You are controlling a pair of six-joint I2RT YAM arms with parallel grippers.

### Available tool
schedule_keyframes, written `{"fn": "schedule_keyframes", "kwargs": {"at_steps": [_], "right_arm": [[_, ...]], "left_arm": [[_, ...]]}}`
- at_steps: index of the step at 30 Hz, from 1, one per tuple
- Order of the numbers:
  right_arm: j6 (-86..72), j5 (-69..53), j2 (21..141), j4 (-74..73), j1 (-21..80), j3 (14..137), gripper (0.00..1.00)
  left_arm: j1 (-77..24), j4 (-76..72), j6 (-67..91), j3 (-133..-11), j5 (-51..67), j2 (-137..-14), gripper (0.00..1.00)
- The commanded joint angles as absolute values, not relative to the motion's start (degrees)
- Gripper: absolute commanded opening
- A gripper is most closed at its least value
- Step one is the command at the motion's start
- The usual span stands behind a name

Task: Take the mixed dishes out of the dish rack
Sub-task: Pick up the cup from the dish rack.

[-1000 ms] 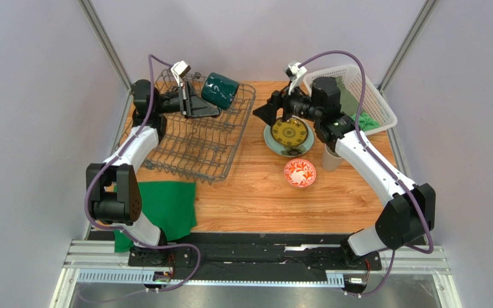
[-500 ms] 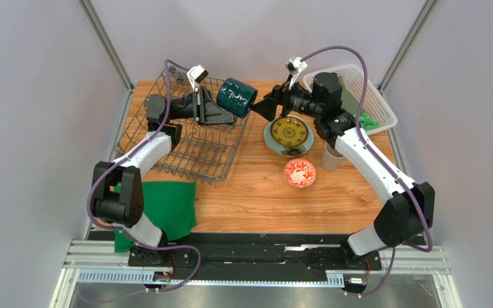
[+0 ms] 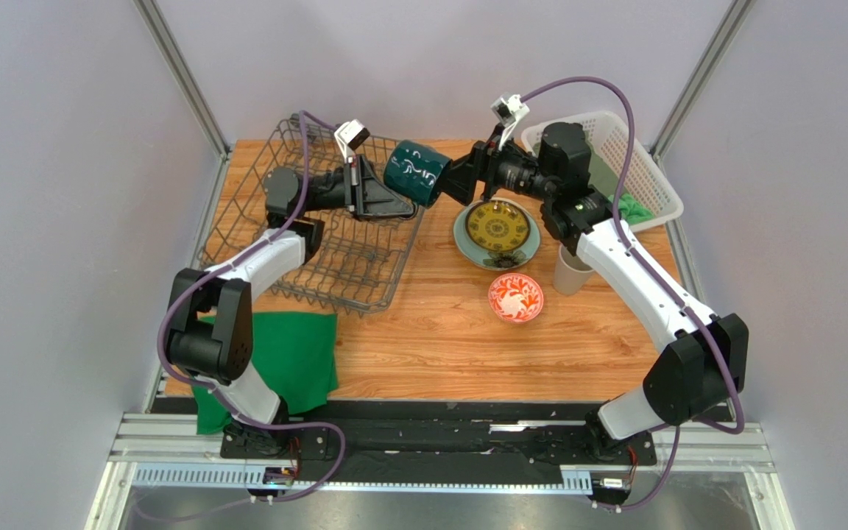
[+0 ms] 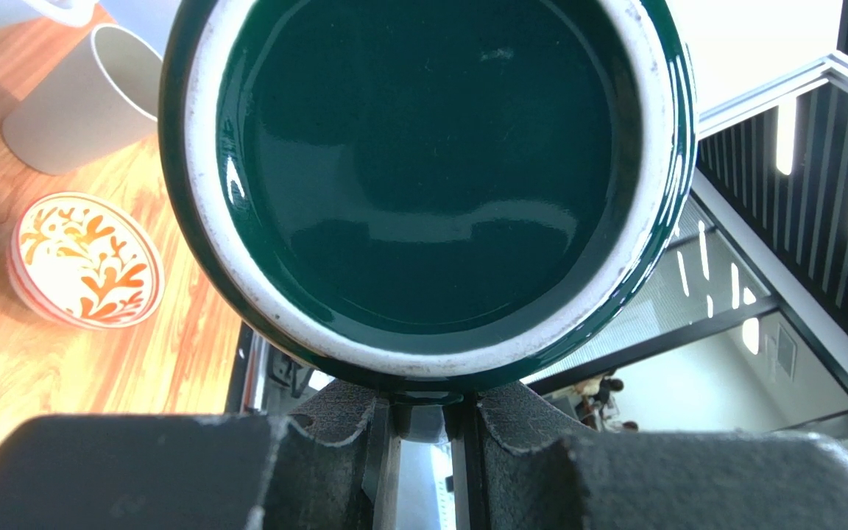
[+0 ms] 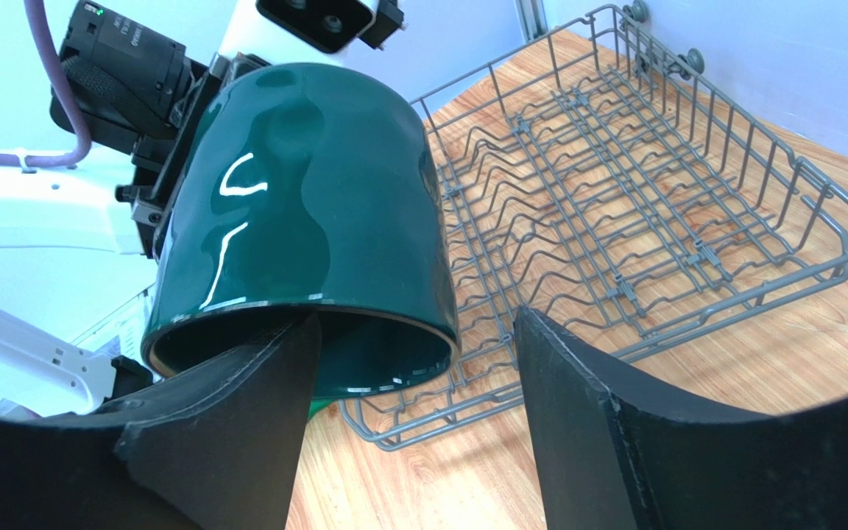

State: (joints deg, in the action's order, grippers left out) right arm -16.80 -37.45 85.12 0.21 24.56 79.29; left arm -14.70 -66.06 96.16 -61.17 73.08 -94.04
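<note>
The dark green mug (image 3: 415, 173) hangs on its side in the air past the right edge of the dish rack (image 3: 329, 248). My left gripper (image 3: 395, 197) is shut on its handle; the left wrist view shows the glossy base (image 4: 428, 166) just above the pinched jaws (image 4: 426, 414). My right gripper (image 3: 457, 182) meets the mug mouth, open. In the right wrist view one finger (image 5: 252, 398) reaches inside the rim of the mug (image 5: 296, 221) and the other (image 5: 594, 420) stands outside, clear of the wall. The rack (image 5: 639, 188) shows only bare wire.
A yellow patterned plate (image 3: 497, 229) lies on a pale teal plate (image 3: 462, 241) right of the rack. A red-and-white bowl (image 3: 516, 297) and a beige cup (image 3: 570, 272) stand nearby. A white basket (image 3: 644, 166) holds green cloth at the back right. Another green cloth (image 3: 285, 353) lies front left.
My left arm carried the mug rightward out of the rack toward the right gripper. The right gripper rose slightly, and its jaws narrowed a little.
</note>
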Motion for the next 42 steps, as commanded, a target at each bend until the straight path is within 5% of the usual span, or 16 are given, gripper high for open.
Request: {"fn": "schedule_keyframes", "kwargs": {"at_steps": [1,8,11,12,14,20,27,36,42], "right_arm": [[-18.5,-38.6,84.5,3.9,24.3,81.4,0.67],[-19.6,-40.3,86.0,4.5,24.3,82.1,0.55],[-19.6,-41.3,86.2,4.7,24.3,82.2,0.28],[-19.6,-41.4,86.3,4.8,24.3,82.1,0.11],[-19.5,-41.5,86.4,4.8,24.3,81.9,0.00],[-19.1,-41.7,86.4,4.9,24.3,81.4,0.00],[-17.9,-41.4,85.1,4.7,24.3,80.5,0.00],[-17.4,-41.2,83.4,4.0,23.7,80.5,0.00],[-16.1,-39.6,82.0,3.9,22.9,79.0,0.00]], "left_arm": [[-16.3,-74.2,96.6,-62.7,69.4,-93.9,0.00],[-18.1,-77.5,98.8,-62.8,68.4,-95.2,0.00],[-18.3,-78.2,99.5,-62.9,68.4,-95.6,0.00],[-18.3,-78.5,99.7,-62.9,68.4,-95.9,0.00],[-18.4,-79.4,100.3,-62.8,68.4,-96.2,0.00],[-18.4,-81.3,102.2,-63.2,68.6,-97.6,0.06],[-18.4,-81.9,102.4,-63.8,69.7,-98.9,0.54],[-18.1,-83.2,101.8,-64.0,71.0,-99.8,0.89],[-15.1,-83.4,100.1,-63.3,72.1,-98.8,0.91]]}}
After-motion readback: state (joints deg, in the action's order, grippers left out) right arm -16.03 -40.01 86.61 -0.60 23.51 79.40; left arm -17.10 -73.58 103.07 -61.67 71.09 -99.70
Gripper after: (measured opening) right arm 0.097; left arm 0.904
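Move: The green cup lies on its side in the air, handle still pinched by the left hand, its middle about 5 cm ahead of and 2 cm to the right of that hand, level with it. From the open right hand its middle is roughly 6 cm to the left, level in depth and height, mouth towards the fingers. Some 30 cm below the right hand, the stacked plates lie 4 cm ahead and 8 cm right, and the red bowl 10 cm back and 12 cm right. The cup is carried about 2 cm to the right by the left hand, rim first onto the nearly still right fingers, which close and pinch its wall at the far side of the mouth, one finger inside. Only then do the left fingers open wide around the handle, that hand sinking about 1.5 cm; the right keeps its grip, shifting a centimetre forward and back and sinking slightly. ##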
